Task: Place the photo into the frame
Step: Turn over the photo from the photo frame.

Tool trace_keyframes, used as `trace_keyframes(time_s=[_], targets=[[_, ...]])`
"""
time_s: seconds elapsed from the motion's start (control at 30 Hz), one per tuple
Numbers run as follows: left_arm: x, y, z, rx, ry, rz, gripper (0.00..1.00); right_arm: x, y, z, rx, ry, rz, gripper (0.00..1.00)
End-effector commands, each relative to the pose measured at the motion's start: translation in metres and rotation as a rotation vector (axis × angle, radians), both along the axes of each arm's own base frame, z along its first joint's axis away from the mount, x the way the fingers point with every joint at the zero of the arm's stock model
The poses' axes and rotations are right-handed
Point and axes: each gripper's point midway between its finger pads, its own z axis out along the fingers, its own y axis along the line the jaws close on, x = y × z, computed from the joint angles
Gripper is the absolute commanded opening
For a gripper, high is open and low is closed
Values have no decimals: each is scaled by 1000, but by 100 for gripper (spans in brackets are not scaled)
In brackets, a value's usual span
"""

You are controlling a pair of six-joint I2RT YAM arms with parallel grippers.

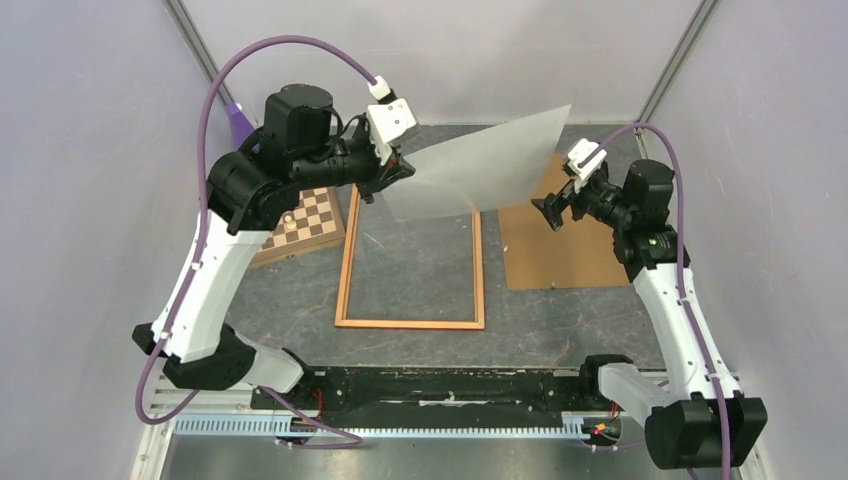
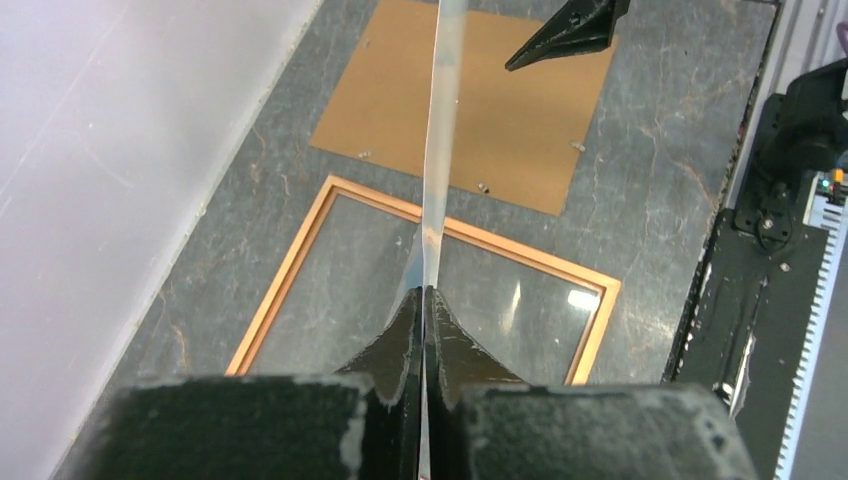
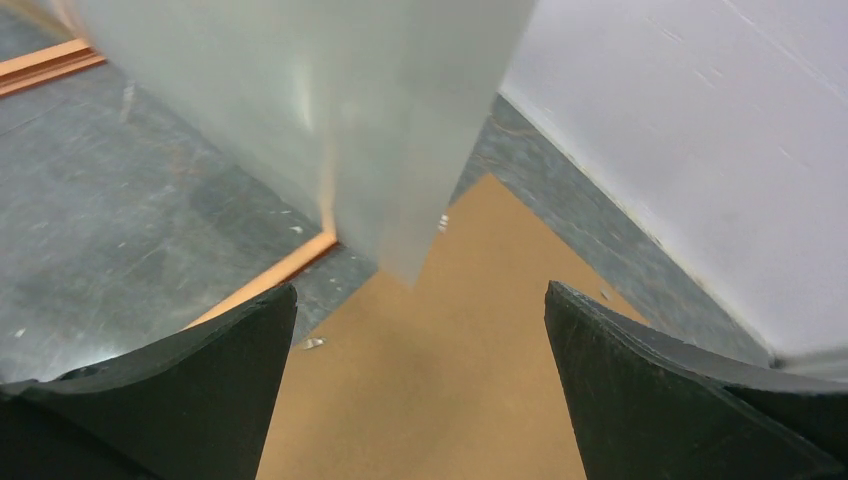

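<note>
The photo (image 1: pixel 480 165) hangs tilted in the air over the far end of the frame (image 1: pixel 410 323), with its plain white back towards the top camera. My left gripper (image 1: pixel 395 168) is shut on the photo's left edge. In the left wrist view the photo (image 2: pixel 440 150) runs edge-on out of the closed left gripper (image 2: pixel 424 295), above the orange-brown frame (image 2: pixel 297 250) lying flat on the table. My right gripper (image 1: pixel 552 212) stands open just right of the photo's lower right corner, holding nothing. In the right wrist view the photo (image 3: pixel 300 110) hangs ahead of the open right gripper (image 3: pixel 420 288).
A brown hardboard backing panel (image 1: pixel 560 250) lies flat right of the frame, under the right gripper. A checkered chessboard (image 1: pixel 310 222) with a piece on it sits left of the frame, partly under the left arm. Walls close in the table on three sides.
</note>
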Motion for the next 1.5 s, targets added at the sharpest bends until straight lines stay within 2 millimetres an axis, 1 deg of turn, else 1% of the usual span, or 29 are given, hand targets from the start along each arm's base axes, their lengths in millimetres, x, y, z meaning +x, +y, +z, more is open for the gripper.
trace_keyframes(time_s=[0.0, 0.07, 0.17, 0.3, 0.63, 0.7, 0.77, 0.93, 1.03, 1.13, 1.23, 1.4, 1.47], targets=[[-11, 16, 5, 22, -55, 6, 2, -20, 35, 17, -41, -112, 301, 98], [-13, 21, 6, 26, -62, 18, 2, -35, 47, 11, -42, -108, 416, 98], [-13, 25, 7, 34, -73, 28, 2, -49, 57, 6, -18, -100, 509, 97], [-16, 25, 3, 48, -67, 14, 2, -57, 63, 7, 0, -101, 555, 93], [-32, 27, 0, 46, -64, -47, 2, -63, 71, 15, 8, -117, 604, 86], [-31, 29, -2, 53, -65, -38, 2, -67, 73, 15, 15, -112, 622, 83], [-29, 30, -3, 62, -67, -25, 2, -72, 77, 14, 24, -107, 645, 77], [-24, 29, -4, 51, -64, -4, 2, -84, 88, 10, 75, -80, 706, 52], [-22, 26, -5, 41, -58, 2, 2, -89, 96, 9, 104, -65, 731, 42], [-20, 27, -9, 40, -51, 17, 2, -90, 100, 7, 103, -59, 729, 31], [-18, 32, -9, 40, -60, 46, 2, -92, 102, 7, 110, -47, 727, 17], [-16, 46, -5, 42, -82, 122, 2, -91, 103, 8, 132, -8, 690, 2], [-19, 52, -7, 49, -75, 141, 5, -92, 107, 9, 157, 21, 681, 0]])
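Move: My left hand already grips one end of the photo, with the frame's middle some 42 cm below, about 4 cm ahead and 2 cm to the right. The photo's free corner hangs roughly 25 cm to the right of my left hand, 8 cm ahead and 17 cm lower. From my open right hand that corner is about 4 cm left, 2 cm ahead and slightly below; the brown board's middle lies about 3 cm ahead, 8 cm right and 29 cm down. I sweep my open right hand left and back, about 10 cm and 9 cm, turning it some 40 degrees counter-clockwise so the fingers point across at the photo's free edge, then shut them and pinch that edge near its lower corner. My left hand keeps its grip, easing about 4 cm left and nearly 3 cm down, with a little back. ##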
